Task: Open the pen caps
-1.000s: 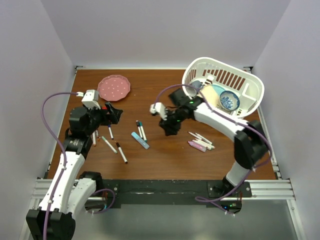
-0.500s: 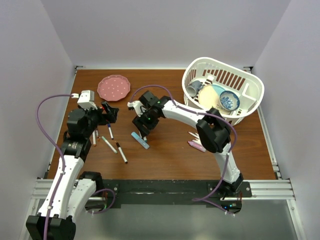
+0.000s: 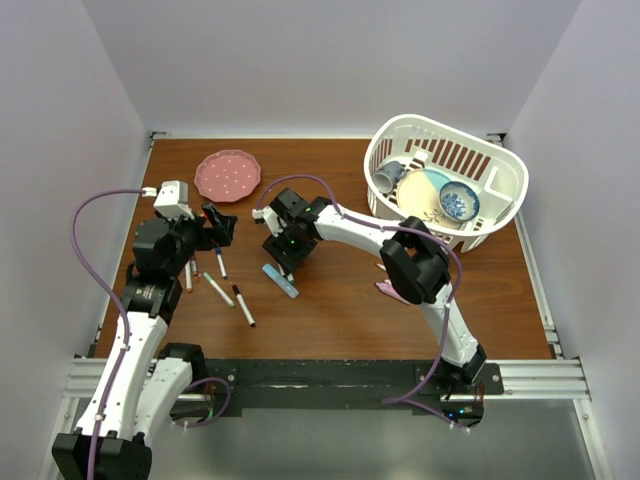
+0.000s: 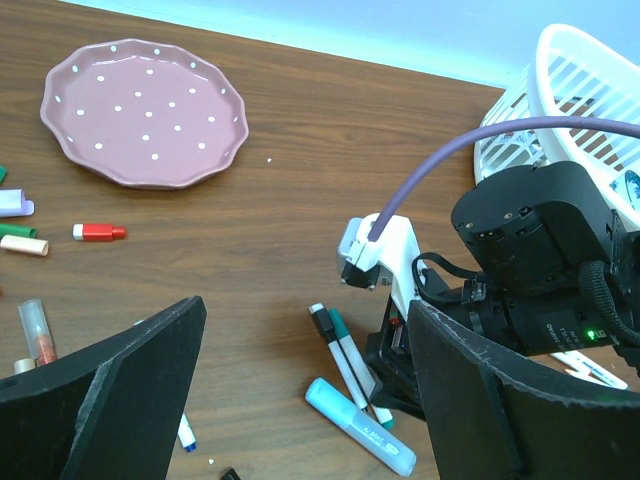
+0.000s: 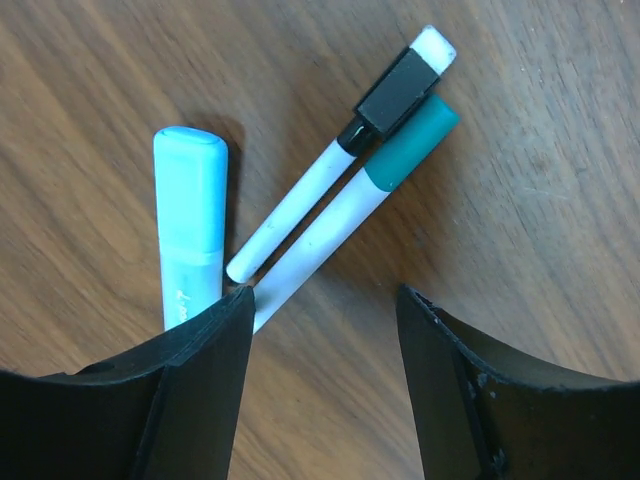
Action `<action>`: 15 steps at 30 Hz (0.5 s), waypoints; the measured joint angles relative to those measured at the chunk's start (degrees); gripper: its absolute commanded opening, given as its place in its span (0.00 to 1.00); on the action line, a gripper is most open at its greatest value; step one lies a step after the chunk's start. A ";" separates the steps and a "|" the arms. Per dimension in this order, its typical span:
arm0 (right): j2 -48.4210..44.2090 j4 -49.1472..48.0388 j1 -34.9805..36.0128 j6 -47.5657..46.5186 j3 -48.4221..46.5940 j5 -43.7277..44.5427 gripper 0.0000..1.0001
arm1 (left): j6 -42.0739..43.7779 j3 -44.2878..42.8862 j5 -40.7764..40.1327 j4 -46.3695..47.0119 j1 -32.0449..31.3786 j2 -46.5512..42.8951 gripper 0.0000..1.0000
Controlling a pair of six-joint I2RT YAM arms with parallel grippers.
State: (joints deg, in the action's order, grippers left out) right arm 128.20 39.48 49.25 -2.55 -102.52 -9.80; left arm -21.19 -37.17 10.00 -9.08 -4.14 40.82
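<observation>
Two slim white markers lie side by side, one with a black cap [image 5: 397, 90], one with a teal cap [image 5: 410, 147]. A light blue highlighter [image 5: 189, 225] lies beside them. My right gripper [image 5: 325, 335] hovers open just over the markers' bare ends; its left finger [image 5: 190, 400] overlaps the teal marker's barrel and nothing is between the jaws. In the top view the right gripper [image 3: 284, 257] hides the pair, above the highlighter [image 3: 283, 282]. My left gripper [image 3: 218, 226] stands open and empty to the left. A loose red cap [image 4: 98, 232] and a lilac cap [image 4: 12, 205] lie near it.
A pink dotted plate [image 3: 228, 175] sits at the back left. A white basket [image 3: 500, 160] with dishes stands at the back right. More markers [image 3: 230, 297] lie front left. A pink highlighter [image 3: 392, 291] lies right of centre, beside the right arm.
My right arm swung left from mid-table to over the two slim markers, and its jaws widened. The left gripper drew back slightly to the left and stayed open.
</observation>
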 measured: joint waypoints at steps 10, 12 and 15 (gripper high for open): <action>0.04 -0.35 0.52 -0.57 0.52 7.78 0.50 | 0.00 0.00 -0.02 0.00 0.00 -0.59 0.88; 0.04 -0.74 0.70 -1.07 0.83 9.42 0.46 | 0.00 0.00 -0.04 0.00 0.02 -0.79 0.88; -0.11 -1.60 0.85 -1.75 1.46 10.80 0.31 | -0.07 0.00 0.48 0.02 1.09 -0.72 0.88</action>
State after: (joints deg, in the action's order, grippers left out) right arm 128.09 37.89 50.11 -4.29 -101.06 0.99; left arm -21.26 -37.17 10.48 -9.06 -3.05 40.10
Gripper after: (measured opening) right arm 0.424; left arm 0.874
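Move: The teal-capped pen's middle lies about 2 cm ahead and 2 cm left of the right hand and 2 cm below it, with the pen's tail already at the rear finger. The black-capped pen lies alongside, roughly 3 cm ahead and 4 cm left. The light-blue highlighter is some 2 cm back and 4 cm left. From the raised left hand, the teal-capped pen is about 11 cm right, 3 cm ahead and 23 cm down. Sweep the right gripper forward and to the right just above the table, nearly 3 cm in all, away from the black-capped pen and the highlighter. Push the tail of the teal-capped pen along with the rear finger, tilt the fingertips about 10 degrees forward and right, and draw the fingers partway closed around its white barrel. ##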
